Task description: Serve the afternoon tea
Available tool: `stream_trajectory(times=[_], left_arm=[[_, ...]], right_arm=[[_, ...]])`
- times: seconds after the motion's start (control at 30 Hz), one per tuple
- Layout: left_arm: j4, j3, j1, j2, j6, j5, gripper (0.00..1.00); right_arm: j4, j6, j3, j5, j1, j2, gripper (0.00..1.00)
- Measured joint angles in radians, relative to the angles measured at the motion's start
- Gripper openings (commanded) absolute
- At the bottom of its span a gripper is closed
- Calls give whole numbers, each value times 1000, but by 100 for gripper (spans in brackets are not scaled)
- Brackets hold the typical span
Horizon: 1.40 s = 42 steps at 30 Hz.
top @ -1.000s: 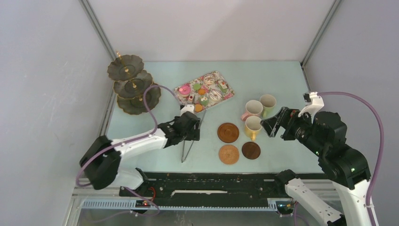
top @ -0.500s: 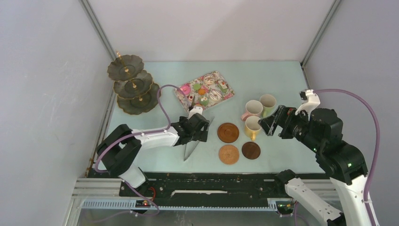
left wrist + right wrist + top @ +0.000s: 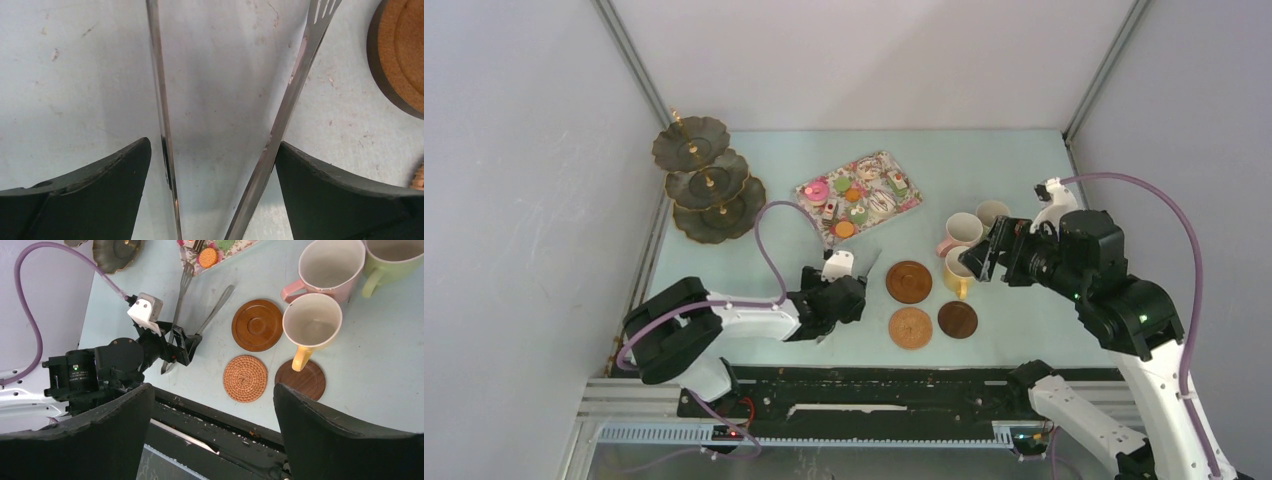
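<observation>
Yellow mug [image 3: 960,270], pink mug [image 3: 961,231] and green mug [image 3: 993,212] stand grouped right of centre. Near them lie three round coasters: a wooden one [image 3: 909,281], a woven one [image 3: 911,327] and a dark one [image 3: 957,319]. In the right wrist view the yellow mug's [image 3: 312,321] handle overhangs the dark coaster [image 3: 301,380]. Toy cakes and macarons [image 3: 852,196] lie on the flowered tray. The dark three-tier stand [image 3: 705,186] is far left. My left gripper [image 3: 212,145] is open, low over the table, straddling the metal tongs [image 3: 159,100]. My right gripper [image 3: 212,390] hangs open and empty above the mugs.
The flowered tray [image 3: 911,200] lies at the back middle. The tongs [image 3: 867,265] point from my left gripper [image 3: 836,305] towards the tray. The black base rail [image 3: 884,385] runs along the near edge. Grey walls close in both sides.
My left gripper opened wide and slid back towards the near edge along the tongs, whose arms spread apart. My right gripper moved left over the mugs.
</observation>
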Motion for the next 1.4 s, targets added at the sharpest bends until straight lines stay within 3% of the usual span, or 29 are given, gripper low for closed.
stream_trajectory(times=[0.3,0.43,0.53,0.7,0.87,1.07,1.27,1.4], left_arm=[[296,-111,-51,56,1,-186,96],[440,-136,-68,115,4,-250,88],[513,-137,-81,156,8,-286,77],[528,-138,-100,166,4,-307,63],[365,-140,-117,80,-9,-294,61],[89,-137,-122,-175,-33,-194,62],[-189,4,-76,-389,-60,12,60],[-319,97,63,-491,-84,211,59]], right_arm=[[-7,-10,0,-10,11,57,90],[-7,-10,0,-5,18,63,89],[-7,-6,-1,3,22,53,89],[-6,4,-1,31,24,26,89],[-4,16,-1,52,26,2,89],[2,46,-1,71,26,-12,90],[6,82,-1,97,26,-36,90],[36,99,-25,108,26,-72,90]])
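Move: The left gripper is wide open, low over the table and already astride the two arms of the tongs, whose middle is about 1 cm ahead and 1 cm below, centred sideways. The brown coaster lies some 16 cm right and 2 cm ahead, the woven coaster about 16 cm right and 8 cm back, the sweets tray about 21 cm ahead and 4 cm right. From the right hand the tongs are roughly 30 cm left, 4 cm ahead and 30 cm below. Slide the left gripper about 2 cm forward along the tongs close to the table, tipping the fingers up some 15 degrees, and close it part-way until the pads pinch both arms from outside. Then draw back about 5 cm, level the tilt out again, and lift quickly some 13 cm, rolling the hand's left side down about 20 degrees. ##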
